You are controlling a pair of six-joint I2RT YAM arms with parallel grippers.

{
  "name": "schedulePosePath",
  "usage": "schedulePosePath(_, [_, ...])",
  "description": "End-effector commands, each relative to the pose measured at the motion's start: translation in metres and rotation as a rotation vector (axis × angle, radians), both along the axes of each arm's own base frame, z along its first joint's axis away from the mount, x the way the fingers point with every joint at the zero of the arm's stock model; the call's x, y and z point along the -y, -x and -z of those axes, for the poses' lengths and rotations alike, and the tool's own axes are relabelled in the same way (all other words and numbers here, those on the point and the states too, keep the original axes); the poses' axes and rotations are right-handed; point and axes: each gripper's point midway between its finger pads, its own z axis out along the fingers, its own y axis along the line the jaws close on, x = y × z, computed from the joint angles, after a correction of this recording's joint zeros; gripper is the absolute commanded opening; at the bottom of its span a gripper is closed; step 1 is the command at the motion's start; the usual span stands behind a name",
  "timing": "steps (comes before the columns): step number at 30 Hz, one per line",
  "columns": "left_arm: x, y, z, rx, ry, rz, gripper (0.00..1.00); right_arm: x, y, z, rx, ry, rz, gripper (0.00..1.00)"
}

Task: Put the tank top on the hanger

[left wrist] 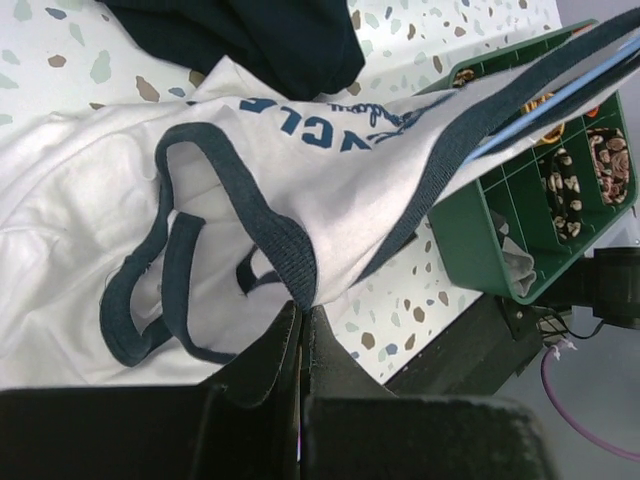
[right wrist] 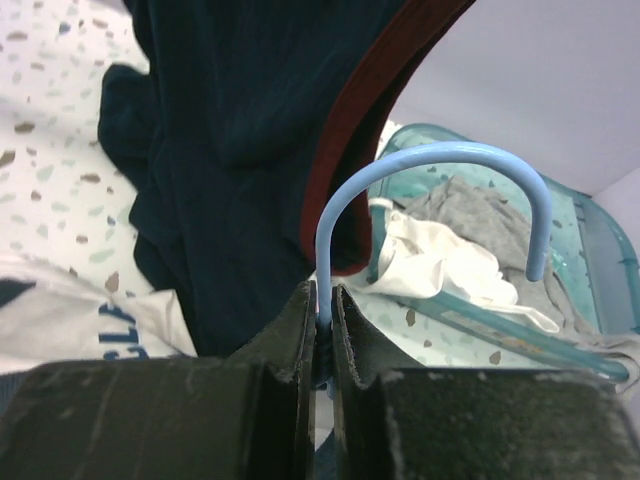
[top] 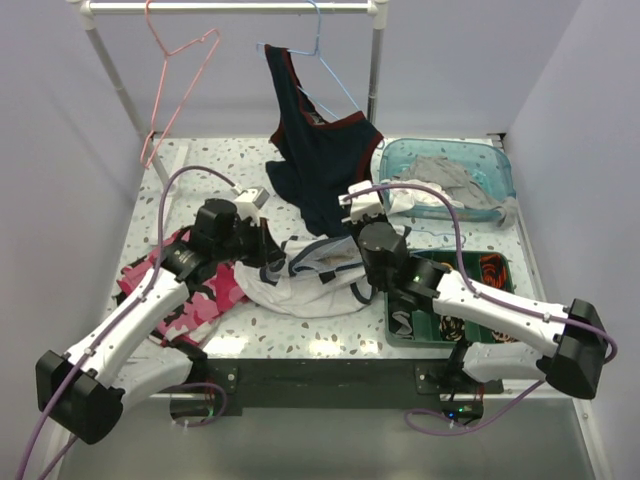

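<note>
The white tank top [top: 300, 280] with navy trim lies bunched on the table between my two grippers. In the left wrist view, the tank top [left wrist: 100, 180] fills part of the frame with its blue print showing. My left gripper [left wrist: 302, 308] is shut on a fold of its navy trim; in the top view this gripper [top: 276, 257] is at the top's left edge. My right gripper [right wrist: 322, 300] is shut on the stem of the light blue hanger, whose hook [right wrist: 440, 150] curves up over the jaws. A blue wire of the hanger [left wrist: 560, 96] runs inside the raised edge of the top.
A dark navy top with red trim [top: 320, 150] hangs from another blue hanger on the rail [top: 230, 8], beside a pink hanger [top: 185, 60]. A teal bin [top: 497, 165] of clothes stands at the back right. A green tray [top: 497, 262] is at the front right. A pink camouflage garment [top: 200, 295] lies at the left.
</note>
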Motion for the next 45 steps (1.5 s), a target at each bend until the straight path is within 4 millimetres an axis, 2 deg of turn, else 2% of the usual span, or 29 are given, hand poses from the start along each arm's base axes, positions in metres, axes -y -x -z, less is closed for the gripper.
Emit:
schedulePosePath(1, [0.004,0.004,-0.037,0.056,0.056,0.048,0.00,0.003,-0.009,-0.054,0.130,-0.141,0.083,0.00])
schedulePosePath(7, [0.004,0.001,-0.062,0.092,0.058,0.056,0.00,-0.002,-0.012,-0.078,0.170,-0.176,0.078,0.00])
schedulePosePath(14, [0.009,0.004,-0.088,0.113,0.118,0.093,0.00,0.005,-0.011,-0.102,0.220,-0.162,0.087,0.00])
schedulePosePath(19, [0.018,-0.007,-0.116,0.159,0.211,0.065,0.00,-0.003,-0.011,-0.105,0.202,-0.194,0.056,0.00])
schedulePosePath(20, [0.020,-0.010,-0.122,0.166,0.231,0.062,0.00,-0.006,-0.010,-0.112,0.201,-0.234,0.045,0.00])
schedulePosePath(27, [0.036,-0.047,-0.200,0.266,0.410,-0.001,0.00,-0.030,-0.006,-0.136,0.194,-0.297,-0.039,0.00])
schedulePosePath(29, [0.032,-0.055,-0.213,0.287,0.423,-0.025,0.00,-0.035,-0.006,-0.147,0.201,-0.313,-0.054,0.00])
schedulePosePath(31, [0.026,-0.063,-0.235,0.327,0.441,-0.045,0.00,-0.040,-0.007,-0.151,0.200,-0.314,-0.065,0.00])
schedulePosePath(32, [0.024,-0.065,-0.242,0.337,0.445,-0.046,0.00,-0.041,-0.007,-0.162,0.211,-0.328,-0.068,0.00])
schedulePosePath(34, [0.014,-0.072,-0.266,0.376,0.459,-0.067,0.00,-0.044,-0.008,-0.171,0.216,-0.323,-0.077,0.00])
schedulePosePath(35, [0.012,-0.071,-0.274,0.390,0.473,-0.054,0.00,-0.043,-0.007,-0.191,0.239,-0.339,-0.087,0.00])
schedulePosePath(36, [0.011,-0.072,-0.291,0.416,0.499,-0.052,0.00,-0.044,-0.007,-0.199,0.245,-0.338,-0.093,0.00])
schedulePosePath(37, [0.007,-0.074,-0.300,0.430,0.509,-0.053,0.00,-0.051,-0.010,-0.198,0.229,-0.307,-0.101,0.00])
schedulePosePath(38, [0.007,-0.072,-0.308,0.440,0.520,-0.034,0.00,-0.049,-0.008,-0.221,0.254,-0.332,-0.110,0.00])
schedulePosePath(40, [0.005,-0.071,-0.331,0.482,0.543,-0.026,0.00,-0.054,-0.008,-0.232,0.258,-0.330,-0.131,0.00])
schedulePosePath(41, [0.005,-0.068,-0.339,0.499,0.550,-0.015,0.00,-0.051,-0.005,-0.252,0.284,-0.345,-0.140,0.00])
schedulePosePath(42, [0.004,-0.066,-0.349,0.521,0.560,-0.009,0.00,-0.051,-0.004,-0.260,0.290,-0.343,-0.149,0.00])
schedulePosePath(43, [0.002,-0.066,-0.353,0.531,0.559,-0.003,0.00,-0.051,-0.005,-0.262,0.281,-0.318,-0.148,0.00])
schedulePosePath(44, [0.003,-0.060,-0.356,0.536,0.562,0.029,0.00,-0.051,-0.005,-0.276,0.297,-0.315,-0.146,0.00])
schedulePosePath(45, [0.004,-0.059,-0.355,0.534,0.552,0.043,0.00,-0.051,-0.005,-0.279,0.298,-0.304,-0.152,0.00])
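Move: The tank top's trimmed edge is already in the left fingers and the hanger's neck in the right. The hanger's middle lies about 17 cm right of the left hand, 5 cm farther out and 2 cm higher; the tank top's bulk is 6 cm ahead, 8 cm right and 17 cm below. From the right hand, the rack rod's middle is roughly 22 cm ahead, 24 cm left and 38 cm up, the hanging navy top 16 cm ahead and 7 cm left at its height. Tank top and hanger are raised together, both grips kept shut. The left hand draws the trimmed edge up some 30 cm, going about 8 cm forward in the second half and tipping its fingers upward as it rolls; the right lifts the hanger by its neck roughly 23 cm, drifting left late towards the left hand, with a milder upward tilt and roll. ##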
